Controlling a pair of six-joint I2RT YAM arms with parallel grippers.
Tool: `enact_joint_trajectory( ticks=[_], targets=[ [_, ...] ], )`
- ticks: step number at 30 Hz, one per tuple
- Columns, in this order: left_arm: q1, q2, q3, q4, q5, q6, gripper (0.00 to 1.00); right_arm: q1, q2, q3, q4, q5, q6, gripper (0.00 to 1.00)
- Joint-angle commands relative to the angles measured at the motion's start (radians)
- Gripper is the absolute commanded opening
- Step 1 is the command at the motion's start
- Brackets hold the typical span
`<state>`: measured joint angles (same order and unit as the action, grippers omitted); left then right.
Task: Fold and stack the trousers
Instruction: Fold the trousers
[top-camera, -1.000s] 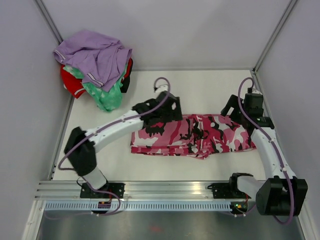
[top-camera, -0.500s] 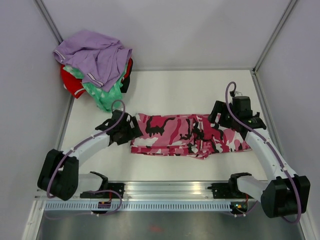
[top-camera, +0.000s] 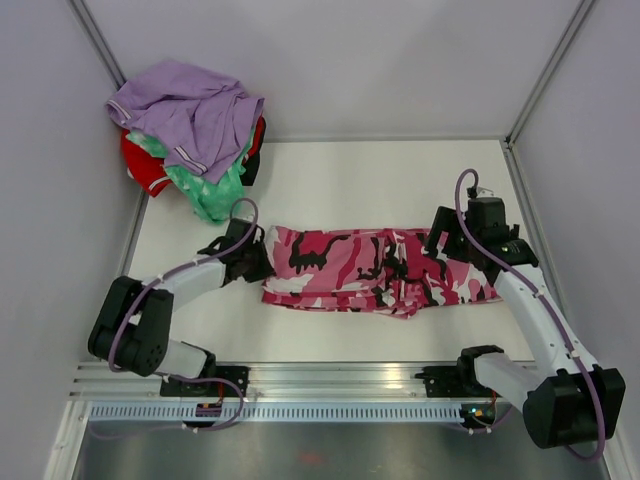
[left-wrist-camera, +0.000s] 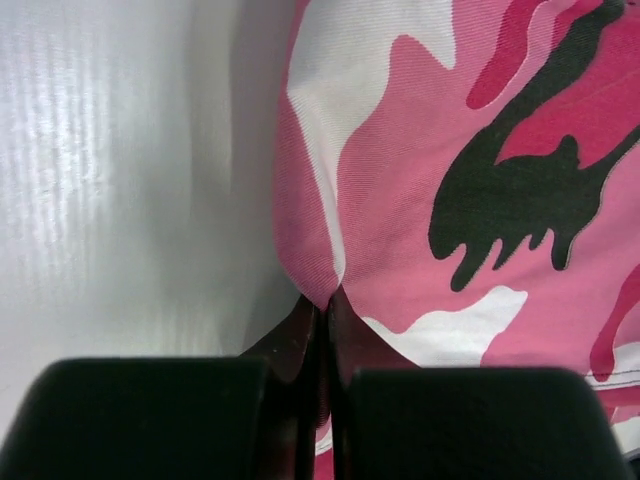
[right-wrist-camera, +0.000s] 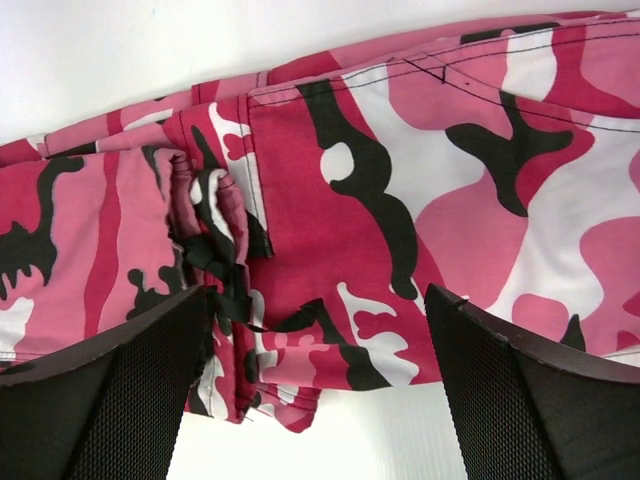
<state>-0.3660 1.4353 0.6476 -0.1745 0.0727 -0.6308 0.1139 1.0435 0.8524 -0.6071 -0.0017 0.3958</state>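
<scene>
The pink camouflage trousers (top-camera: 375, 270) lie folded in a long band across the middle of the white table (top-camera: 400, 180). My left gripper (top-camera: 255, 258) is low at their left end, its jaws shut on the edge of the cloth. In the left wrist view the gripper (left-wrist-camera: 327, 300) pinches a fold of the trousers (left-wrist-camera: 480, 150) at the tips. My right gripper (top-camera: 448, 245) is open, just above the right part. In the right wrist view the gripper (right-wrist-camera: 315, 300) straddles a bunched seam of the trousers (right-wrist-camera: 400, 150), holding nothing.
A pile of clothes sits in the back left corner: a lavender garment (top-camera: 190, 110) on top of green (top-camera: 215, 190) and red (top-camera: 145, 165) ones. Walls close in on three sides. A metal rail (top-camera: 330, 385) runs along the near edge.
My left arm swung from over the trousers' middle to their left end, came down and closed on the edge. My right gripper shifted slightly over the right part.
</scene>
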Motion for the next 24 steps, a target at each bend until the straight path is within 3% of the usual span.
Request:
enact_joint_trajectory(
  ticks=[1, 7, 11, 15, 18, 19, 21, 22, 24],
  targets=[
    [0.059, -0.114, 0.026, -0.052, -0.030, 0.071, 0.02, 0.000, -0.014, 0.030, -0.010, 0.033, 0.003, 0.96],
    [0.323, -0.357, 0.153, -0.250, -0.042, 0.222, 0.02, 0.021, -0.004, -0.041, 0.079, -0.081, 0.049, 0.95],
    [0.355, -0.362, 0.305, -0.344, -0.057, 0.270, 0.02, 0.043, 0.021, -0.042, 0.102, -0.072, 0.063, 0.95],
    [0.354, -0.351, 0.440, -0.404, 0.048, 0.321, 0.02, 0.044, 0.053, -0.024, 0.106, -0.040, 0.074, 0.97],
    [0.305, -0.335, 0.526, -0.463, 0.020, 0.289, 0.02, 0.043, 0.092, 0.002, 0.067, 0.148, 0.112, 0.98],
    [0.221, -0.332, 0.558, -0.474, -0.025, 0.280, 0.02, 0.032, 0.101, 0.014, 0.052, 0.236, 0.121, 0.98],
    [0.103, -0.305, 0.578, -0.474, -0.170, 0.238, 0.02, -0.008, 0.127, 0.028, 0.050, 0.265, 0.138, 0.98],
    [-0.010, -0.285, 0.598, -0.471, -0.207, 0.212, 0.02, -0.029, 0.134, 0.039, 0.058, 0.266, 0.144, 0.98],
    [-0.106, -0.209, 0.626, -0.468, -0.280, 0.107, 0.02, -0.109, 0.151, 0.043, 0.078, 0.237, 0.172, 0.98]
  ],
)
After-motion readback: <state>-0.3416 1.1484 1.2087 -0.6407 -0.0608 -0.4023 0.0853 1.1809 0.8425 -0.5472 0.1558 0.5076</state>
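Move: The left hand already grips the left edge of the folded trousers, just above the table. Their right end lies about 50 cm to its right and level with it, the bunched band some 28 cm right and 1 cm back; the green cloth is some 16 cm ahead and 11 cm left. From the right hand, open and about 14 cm up, the right end lies roughly 11 cm to the right, straight across, with the bunched band some 11 cm left and 2 cm back. Keeping its pinch on the trousers' left edge, the left hand hoists it off the table, about 24 cm up, first sweeping some 11 cm left and a little forward, then swinging back right by nearly as much near the top; the fingers tip up by around 25 degrees. The right hand, open and clear of the cloth, eases slightly left, then right, sinking about 3 cm and turning clockwise towards the right end. ##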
